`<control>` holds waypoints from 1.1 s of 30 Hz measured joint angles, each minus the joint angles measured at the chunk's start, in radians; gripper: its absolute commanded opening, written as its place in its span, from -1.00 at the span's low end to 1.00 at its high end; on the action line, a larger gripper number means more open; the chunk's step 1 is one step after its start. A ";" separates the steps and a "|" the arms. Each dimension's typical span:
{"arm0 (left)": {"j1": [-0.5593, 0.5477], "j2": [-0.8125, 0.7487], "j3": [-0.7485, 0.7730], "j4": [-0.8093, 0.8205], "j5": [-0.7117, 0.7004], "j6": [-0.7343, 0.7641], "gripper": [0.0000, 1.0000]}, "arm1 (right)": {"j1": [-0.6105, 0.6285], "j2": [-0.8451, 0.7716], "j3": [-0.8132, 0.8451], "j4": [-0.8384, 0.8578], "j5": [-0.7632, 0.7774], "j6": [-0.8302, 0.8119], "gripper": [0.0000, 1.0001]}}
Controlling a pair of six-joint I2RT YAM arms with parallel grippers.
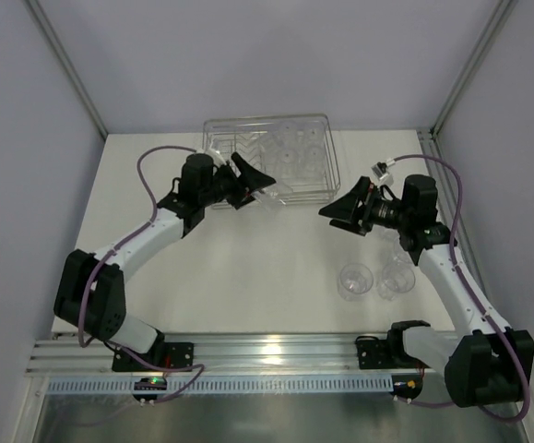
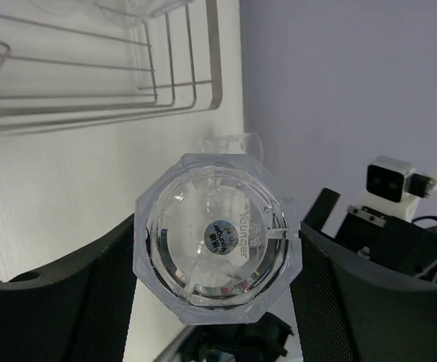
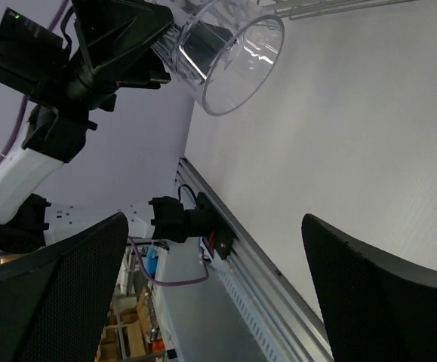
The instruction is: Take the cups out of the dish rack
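Observation:
My left gripper (image 1: 251, 185) is shut on a clear cup (image 1: 264, 195), held just in front of the wire dish rack (image 1: 219, 138). In the left wrist view the cup's base (image 2: 216, 237) faces the camera, pinched between both black fingers (image 2: 90, 294), with the rack (image 2: 97, 75) behind it. Several more clear cups (image 1: 294, 152) stand in the rack's right half. My right gripper (image 1: 338, 210) hangs open over the table to the right, facing the left one, with nothing between its fingers (image 3: 369, 279). Its wrist view shows the held cup (image 3: 229, 53) with its mouth turned towards it.
Several clear cups (image 1: 355, 280) (image 1: 396, 277) stand on the white table near the right arm. An aluminium rail (image 1: 267, 351) runs along the near edge. Grey walls close in the left, back and right sides.

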 measured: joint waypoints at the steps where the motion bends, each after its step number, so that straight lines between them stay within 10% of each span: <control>1: -0.002 -0.010 -0.034 0.035 0.014 -0.037 -0.99 | 0.003 -0.001 -0.020 0.038 -0.013 0.024 0.97; 14: -0.173 -0.065 -0.262 0.364 0.040 -0.365 -0.99 | 0.140 0.043 -0.064 0.243 -0.027 0.127 0.92; 17: -0.219 -0.064 -0.271 0.396 0.019 -0.397 -0.99 | 0.161 0.068 -0.064 0.249 -0.011 0.129 0.65; 22: -0.261 -0.051 -0.274 0.423 -0.027 -0.422 -1.00 | 0.170 0.082 -0.057 0.270 -0.005 0.147 -0.50; 25: -0.261 -0.039 -0.277 0.437 -0.046 -0.448 -0.99 | 0.171 0.081 -0.053 0.287 -0.010 0.168 -0.73; 28: -0.262 -0.037 -0.278 0.461 -0.047 -0.473 0.06 | 0.171 0.071 -0.048 0.301 -0.016 0.181 -0.92; 33: -0.267 -0.037 -0.278 0.445 -0.064 -0.444 0.99 | 0.175 0.056 -0.033 0.254 0.014 0.143 -0.92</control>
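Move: The held cup's middle is about 3 cm to the right of my left hand point and 2 cm below. My open right gripper waits some 17 cm right of that hand and 8 cm nearer my base, level in height; the rack is 18 cm ahead, 3 cm right, 18 cm below. From my right hand, the cup is about 8 cm ahead, 14 cm left and 2 cm below; an unloaded cup stands 9 cm back, 7 cm right, 16 cm below. I draw my left hand back about 9 cm and rightwards 8 cm, away from the rack, rolling it some 20 degrees so its left side dips, and carry the cup to my right gripper. My right hand reaches some 5 cm left to meet it, then closes to pinch the cup's wall at the rim. Only then do my left fingers begin to open. ##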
